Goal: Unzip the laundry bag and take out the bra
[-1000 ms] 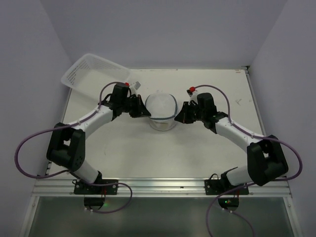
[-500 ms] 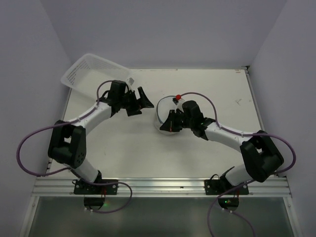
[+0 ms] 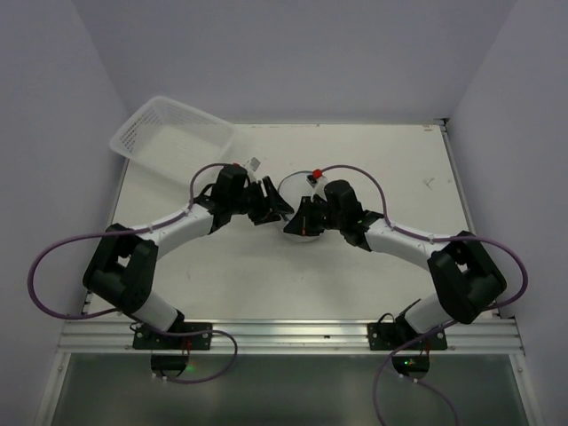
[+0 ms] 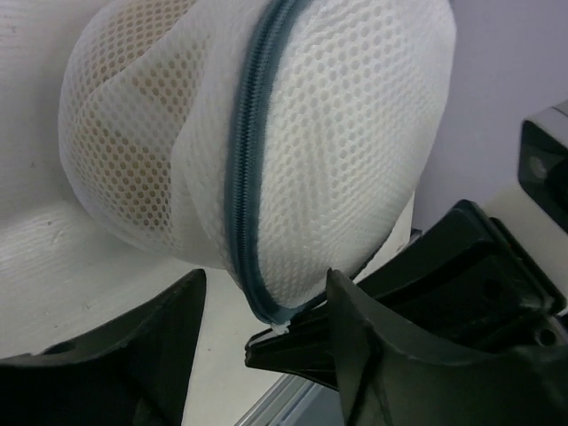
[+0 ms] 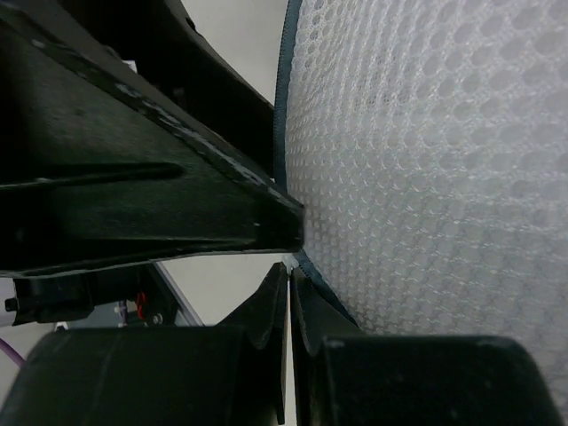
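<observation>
The laundry bag (image 3: 295,188), a white mesh pod, stands upright mid-table, its dark zipper (image 4: 251,177) running upright in the left wrist view. Through the mesh (image 4: 346,124) the bra (image 4: 133,115) shows as a beige shape. My left gripper (image 3: 277,207) stands open just left of the bag, and its fingers (image 4: 142,355) straddle the low end of the zipper rim. My right gripper (image 3: 296,224) is shut at the bag's near side. Its tips (image 5: 288,271) pinch a small white zipper tab (image 4: 282,327) beside the mesh wall (image 5: 426,160).
A white plastic lattice basket (image 3: 173,133) sits tilted at the table's back left corner. Walls close in on the left, back and right. A metal rail (image 3: 293,333) with both arm bases runs along the near edge. The left finger (image 5: 133,177) crowds the right wrist view.
The left gripper let go, swung away to the back left, then came back open to the bag's rim. The right arm pushed leftward and the bag turned but stayed upright.
</observation>
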Controlling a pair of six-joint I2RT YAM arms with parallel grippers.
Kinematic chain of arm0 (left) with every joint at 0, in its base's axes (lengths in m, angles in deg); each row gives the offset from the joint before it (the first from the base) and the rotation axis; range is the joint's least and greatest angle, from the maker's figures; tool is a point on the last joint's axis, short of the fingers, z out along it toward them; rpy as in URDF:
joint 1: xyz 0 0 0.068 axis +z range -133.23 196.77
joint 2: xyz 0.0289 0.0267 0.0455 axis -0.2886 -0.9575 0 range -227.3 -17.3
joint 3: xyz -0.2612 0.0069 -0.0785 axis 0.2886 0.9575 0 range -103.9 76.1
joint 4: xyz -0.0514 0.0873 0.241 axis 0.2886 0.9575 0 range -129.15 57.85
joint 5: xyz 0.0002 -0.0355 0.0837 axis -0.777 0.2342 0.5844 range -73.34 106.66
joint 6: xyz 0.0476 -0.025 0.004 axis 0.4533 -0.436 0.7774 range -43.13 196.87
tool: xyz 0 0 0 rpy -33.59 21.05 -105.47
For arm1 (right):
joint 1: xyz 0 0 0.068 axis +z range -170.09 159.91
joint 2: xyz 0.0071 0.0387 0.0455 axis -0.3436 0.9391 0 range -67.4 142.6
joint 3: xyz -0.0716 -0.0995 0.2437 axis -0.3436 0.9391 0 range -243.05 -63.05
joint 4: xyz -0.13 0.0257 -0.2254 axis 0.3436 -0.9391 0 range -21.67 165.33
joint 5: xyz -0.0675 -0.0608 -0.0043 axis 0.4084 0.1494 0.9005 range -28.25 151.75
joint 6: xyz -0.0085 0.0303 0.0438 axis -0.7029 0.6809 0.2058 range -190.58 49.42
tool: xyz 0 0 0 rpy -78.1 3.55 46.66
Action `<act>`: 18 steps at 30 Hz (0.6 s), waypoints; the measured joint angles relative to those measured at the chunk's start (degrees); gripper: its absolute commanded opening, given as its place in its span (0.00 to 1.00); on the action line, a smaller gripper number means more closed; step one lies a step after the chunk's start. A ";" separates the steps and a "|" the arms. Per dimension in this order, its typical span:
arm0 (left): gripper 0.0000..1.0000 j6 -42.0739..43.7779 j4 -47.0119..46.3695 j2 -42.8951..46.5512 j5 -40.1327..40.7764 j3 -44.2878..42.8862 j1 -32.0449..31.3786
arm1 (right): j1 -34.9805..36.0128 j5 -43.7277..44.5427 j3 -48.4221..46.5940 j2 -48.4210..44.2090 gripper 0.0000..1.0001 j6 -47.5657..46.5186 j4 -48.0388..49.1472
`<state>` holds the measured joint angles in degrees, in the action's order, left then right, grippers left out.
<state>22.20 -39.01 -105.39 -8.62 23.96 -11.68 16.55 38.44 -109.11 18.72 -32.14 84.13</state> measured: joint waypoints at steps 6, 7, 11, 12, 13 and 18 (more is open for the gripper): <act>0.00 -1.11 -0.68 -1.90 1.49 0.72 -0.48 | 0.00 0.74 0.00 -0.61 0.00 -1.07 -0.92; 0.00 -0.96 -0.81 -1.90 1.49 0.72 -0.48 | -0.02 1.25 0.02 -1.03 0.00 -1.44 -1.44; 0.00 -0.17 -0.85 -1.75 1.20 0.72 0.20 | -1.84 3.30 1.33 -5.03 0.00 -4.26 -4.09; 0.00 0.26 -0.66 -1.60 1.09 0.72 0.59 | -3.26 3.28 2.10 -6.36 0.00 -4.90 -4.76; 0.00 0.61 -0.24 -1.31 0.96 0.72 1.20 | -5.31 3.13 3.06 -7.65 0.00 -5.44 -5.20; 0.00 3.50 1.68 1.18 -0.55 1.25 4.96 | -16.48 2.36 5.60 -10.51 0.00 -8.90 -8.63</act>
<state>25.70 -37.33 -104.21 -9.17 25.20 -6.71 0.07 40.80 -103.51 8.21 -41.04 75.49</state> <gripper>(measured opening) 0.029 0.007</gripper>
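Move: Just under the left hand's open fingertips, roughly 2 cm below, lies the near-left corner of the laundry bag's teal zip. The white zip pull, already pinched by the right hand, sits about 1 cm back, 1 cm right and 2 cm below the left hand point. From the right hand, that corner is about 1 cm forward and 1 cm left at its own height; the bag's near-right corner, where the pull is taken, is some 10 cm right and 2 cm forward. Sinking about 1.5 cm, the left hand shuts on the zip corner and pinches it, then draws some 3 cm left with a slight lift and forward drift. Meanwhile the right hand, still pinching the white pull, sweeps roughly 12 cm right and 4 cm forward away from the left one, along the bag's near edge to its right corner, turning about 15 degrees clockwise. ##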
